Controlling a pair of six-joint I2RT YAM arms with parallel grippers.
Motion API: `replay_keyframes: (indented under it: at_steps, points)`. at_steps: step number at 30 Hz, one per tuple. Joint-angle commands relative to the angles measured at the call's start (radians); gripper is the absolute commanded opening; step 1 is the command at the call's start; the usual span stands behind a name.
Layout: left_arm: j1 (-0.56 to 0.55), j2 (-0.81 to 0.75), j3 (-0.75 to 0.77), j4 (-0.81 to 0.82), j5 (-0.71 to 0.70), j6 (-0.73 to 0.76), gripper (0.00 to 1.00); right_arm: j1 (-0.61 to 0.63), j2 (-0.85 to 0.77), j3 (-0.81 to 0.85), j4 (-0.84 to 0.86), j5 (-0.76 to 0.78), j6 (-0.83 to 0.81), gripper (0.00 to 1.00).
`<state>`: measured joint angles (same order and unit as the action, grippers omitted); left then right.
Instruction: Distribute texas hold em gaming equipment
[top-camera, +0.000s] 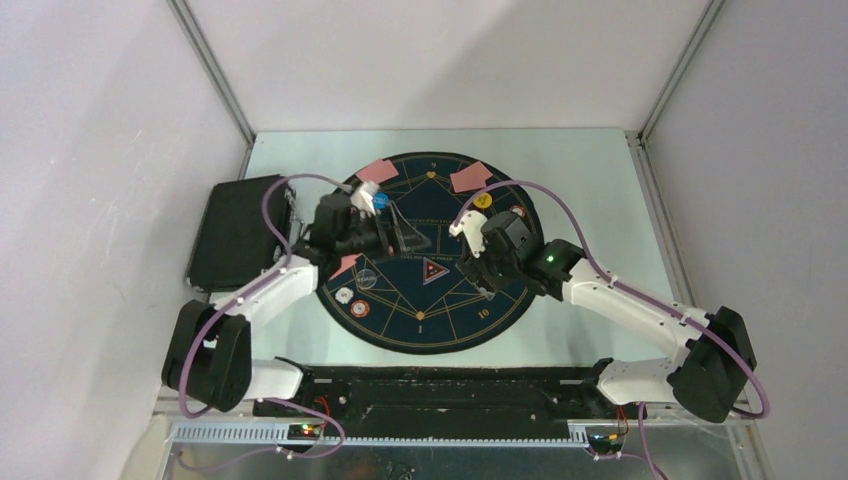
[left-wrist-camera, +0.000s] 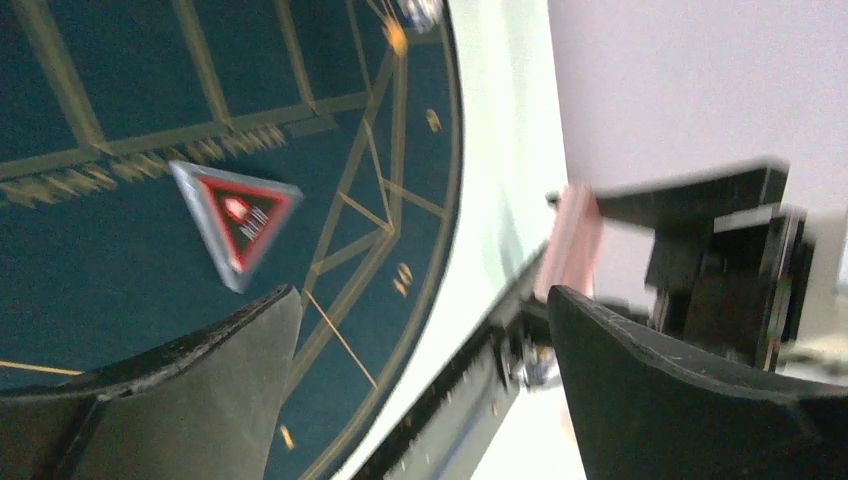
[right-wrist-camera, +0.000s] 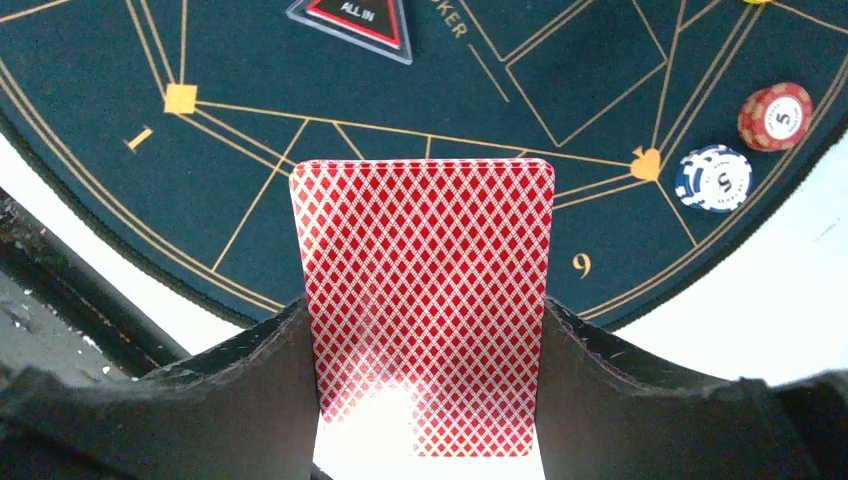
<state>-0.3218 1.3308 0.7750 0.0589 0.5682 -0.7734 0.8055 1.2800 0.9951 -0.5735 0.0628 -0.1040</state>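
My right gripper (right-wrist-camera: 425, 302) is shut on the long edges of a red-diamond-backed playing card (right-wrist-camera: 425, 225), held above the dark mat, just right of its centre; whether more cards lie beneath it is hidden. My left gripper (left-wrist-camera: 420, 300) stands wide open with nothing between its fingers, over the mat's centre (top-camera: 405, 238). The red triangular token (top-camera: 434, 270) lies between the two grippers. Pink cards lie at the back left (top-camera: 376, 170), back right (top-camera: 468, 177) and left edge (top-camera: 345, 265). Blue (top-camera: 381, 199), yellow (top-camera: 482, 200), red (top-camera: 518, 212) and grey (top-camera: 366, 278) chips dot the mat.
A black rectangular case (top-camera: 240, 230) lies left of the mat, beside my left arm. The blue-white chip (right-wrist-camera: 713, 178) and red chip (right-wrist-camera: 775, 115) sit near the mat's right rim. Grey walls close in on three sides. The left wrist view is motion-blurred.
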Motion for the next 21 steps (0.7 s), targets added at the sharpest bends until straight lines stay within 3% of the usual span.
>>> replay_keyframes:
  at_steps: [1,10,21]
  points:
    - [-0.105,-0.062,-0.065,0.157,0.16,0.024,1.0,0.023,0.001,0.013,-0.002,-0.048,-0.042,0.0]
    - [-0.173,0.02,-0.132,0.49,0.25,-0.169,1.0,0.049,0.025,0.021,-0.025,-0.096,-0.058,0.0]
    - [-0.241,0.145,-0.012,0.251,0.205,-0.02,1.0,0.053,0.021,0.031,-0.02,-0.11,-0.043,0.0]
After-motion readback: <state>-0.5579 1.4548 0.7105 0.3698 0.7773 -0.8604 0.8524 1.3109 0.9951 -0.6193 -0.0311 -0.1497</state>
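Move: From the left hand, the deck sits some 13 cm to the right and 6 cm back, at about its own height. Below the left hand by roughly 14 cm, the ALL IN triangle lies about 4 cm right and 3 cm forward, and the clear disc about 12 cm left, level with it fore and aft. The right hand already holds the deck upright between its fingers, right at its hand point. Back and to the right the empty left hand sweeps, about 7 cm back at first, then mainly rightward to some 9 cm in all, turning clockwise over 20 degrees. Its wide-open fingers come around the near end of the deck, one on each face; contact can't be seen. The right hand keeps its grip, bringing the deck slightly back, down and left. ##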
